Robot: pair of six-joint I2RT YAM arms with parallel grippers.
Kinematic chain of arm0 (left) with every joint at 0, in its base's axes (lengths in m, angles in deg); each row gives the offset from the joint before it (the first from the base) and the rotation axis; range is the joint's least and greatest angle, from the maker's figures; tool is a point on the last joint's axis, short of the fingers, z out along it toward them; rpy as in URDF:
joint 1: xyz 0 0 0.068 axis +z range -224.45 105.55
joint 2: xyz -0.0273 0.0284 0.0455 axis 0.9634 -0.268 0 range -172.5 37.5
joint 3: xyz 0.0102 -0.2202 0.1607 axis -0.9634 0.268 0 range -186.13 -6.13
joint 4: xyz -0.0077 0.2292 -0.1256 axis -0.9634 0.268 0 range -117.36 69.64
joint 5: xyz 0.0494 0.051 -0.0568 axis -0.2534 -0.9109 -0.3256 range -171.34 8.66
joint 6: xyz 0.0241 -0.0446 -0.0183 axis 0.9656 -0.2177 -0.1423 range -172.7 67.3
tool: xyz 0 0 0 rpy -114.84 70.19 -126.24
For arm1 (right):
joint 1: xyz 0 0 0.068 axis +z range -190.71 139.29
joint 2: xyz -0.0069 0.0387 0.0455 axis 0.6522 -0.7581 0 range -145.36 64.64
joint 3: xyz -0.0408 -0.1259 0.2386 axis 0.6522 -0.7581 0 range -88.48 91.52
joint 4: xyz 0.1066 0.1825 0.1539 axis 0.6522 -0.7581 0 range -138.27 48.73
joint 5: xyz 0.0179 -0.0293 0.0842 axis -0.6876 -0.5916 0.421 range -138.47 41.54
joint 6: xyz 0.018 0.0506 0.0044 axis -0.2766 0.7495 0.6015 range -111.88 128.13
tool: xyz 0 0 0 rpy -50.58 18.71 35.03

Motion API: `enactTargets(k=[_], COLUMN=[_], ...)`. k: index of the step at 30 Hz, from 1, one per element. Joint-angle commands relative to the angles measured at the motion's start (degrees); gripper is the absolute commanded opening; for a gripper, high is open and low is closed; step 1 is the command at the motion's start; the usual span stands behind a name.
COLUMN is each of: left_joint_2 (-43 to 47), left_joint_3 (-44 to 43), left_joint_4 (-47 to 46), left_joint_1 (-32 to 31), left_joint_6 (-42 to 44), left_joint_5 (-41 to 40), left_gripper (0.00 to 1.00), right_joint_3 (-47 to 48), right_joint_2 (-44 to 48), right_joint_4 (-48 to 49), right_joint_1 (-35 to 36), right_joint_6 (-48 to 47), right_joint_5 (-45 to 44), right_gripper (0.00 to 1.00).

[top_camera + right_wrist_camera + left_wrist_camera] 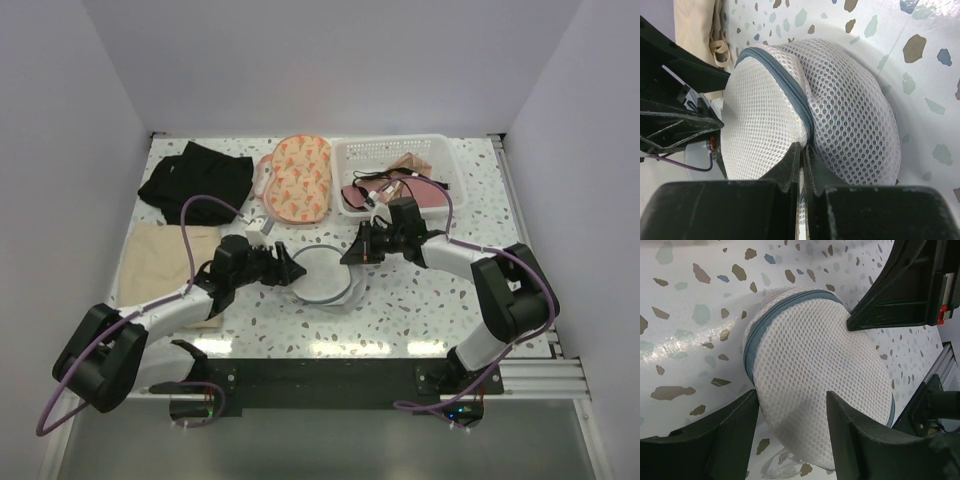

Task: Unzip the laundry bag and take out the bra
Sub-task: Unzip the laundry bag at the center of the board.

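The laundry bag (322, 275) is a round white mesh pouch with a grey-blue zipper (797, 95) around its rim, lying in the middle of the table. My left gripper (283, 268) reaches it from the left. In the left wrist view the gripper (792, 400) is open, its two fingers straddling the near edge of the bag (815, 365). My right gripper (358, 250) comes from the right. In the right wrist view it (804, 147) is shut, pinching the bag (840, 115) at the zipper seam. The bra is hidden.
A white slotted basket (440, 150) with pink and tan items stands at the back right. A peach patterned fabric piece (297, 178) lies behind the bag, a black garment (195, 180) at the back left, and beige cloth (160, 260) at the left. Walls enclose three sides.
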Motion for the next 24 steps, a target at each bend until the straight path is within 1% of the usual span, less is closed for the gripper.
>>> enactTargets(k=[1,4,9,14,15,17,18,20,24], left_joint_2=[-0.95,-1.56,-2.53,-3.41,-3.58,-4.02,-4.20,-4.46,-4.82], left_joint_3=[0.64,1.34,1.69,1.61,1.43,1.43,1.34,1.34,0.99], left_joint_4=[-7.26,-8.57,-10.33,-12.26,-12.35,-12.97,-13.23,-13.58,-13.76], left_joint_1=[-0.36,-0.36,-0.36,-0.45,-0.45,-0.45,-0.36,-0.36,-0.36], left_joint_6=[-1.82,-1.74,-1.56,-2.00,-2.09,-2.09,-2.35,-2.35,-2.88], left_joint_5=[4.11,4.55,5.77,7.18,7.53,7.97,8.32,8.42,8.15], left_gripper=[0.54,0.46,0.42,0.32,0.26,0.18,0.09,0.00,0.00], right_joint_3=[0.27,0.62,1.24,1.86,1.94,2.47,2.65,2.82,3.17], right_joint_2=[0.53,0.79,0.53,0.53,0.53,0.79,1.06,1.76,4.39], right_joint_4=[-0.82,-1.35,-1.35,-1.52,-1.44,-2.05,-2.14,-2.05,-3.10], right_joint_1=[0.13,0.05,0.05,0.05,0.13,0.05,0.05,0.05,0.05], right_joint_6=[-1.43,-1.69,-1.69,-1.69,-1.78,-2.13,-2.39,-2.48,-3.80], right_joint_5=[-2.75,-3.19,-3.37,-3.63,-3.54,-3.46,-3.37,-3.72,-5.38], right_gripper=[0.00,0.00,0.00,0.00,0.00,0.00,0.00,0.00,0.00])
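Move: The laundry bag's middle lies about 5 cm right, 1 cm back and 2 cm below the left hand, whose open fingers already straddle its left edge; from the right hand, pinching its far-right side, it is some 6 cm left, 3 cm back and 2 cm lower. The patterned bag lies about 20 cm ahead of the left hand, 1 cm right and 4 cm lower. The white basket is roughly 19 cm ahead and 10 cm right of the right hand. Left fingers, easing about 1.5 cm right, close on the laundry bag's left edge while right fingers keep their pinch. ##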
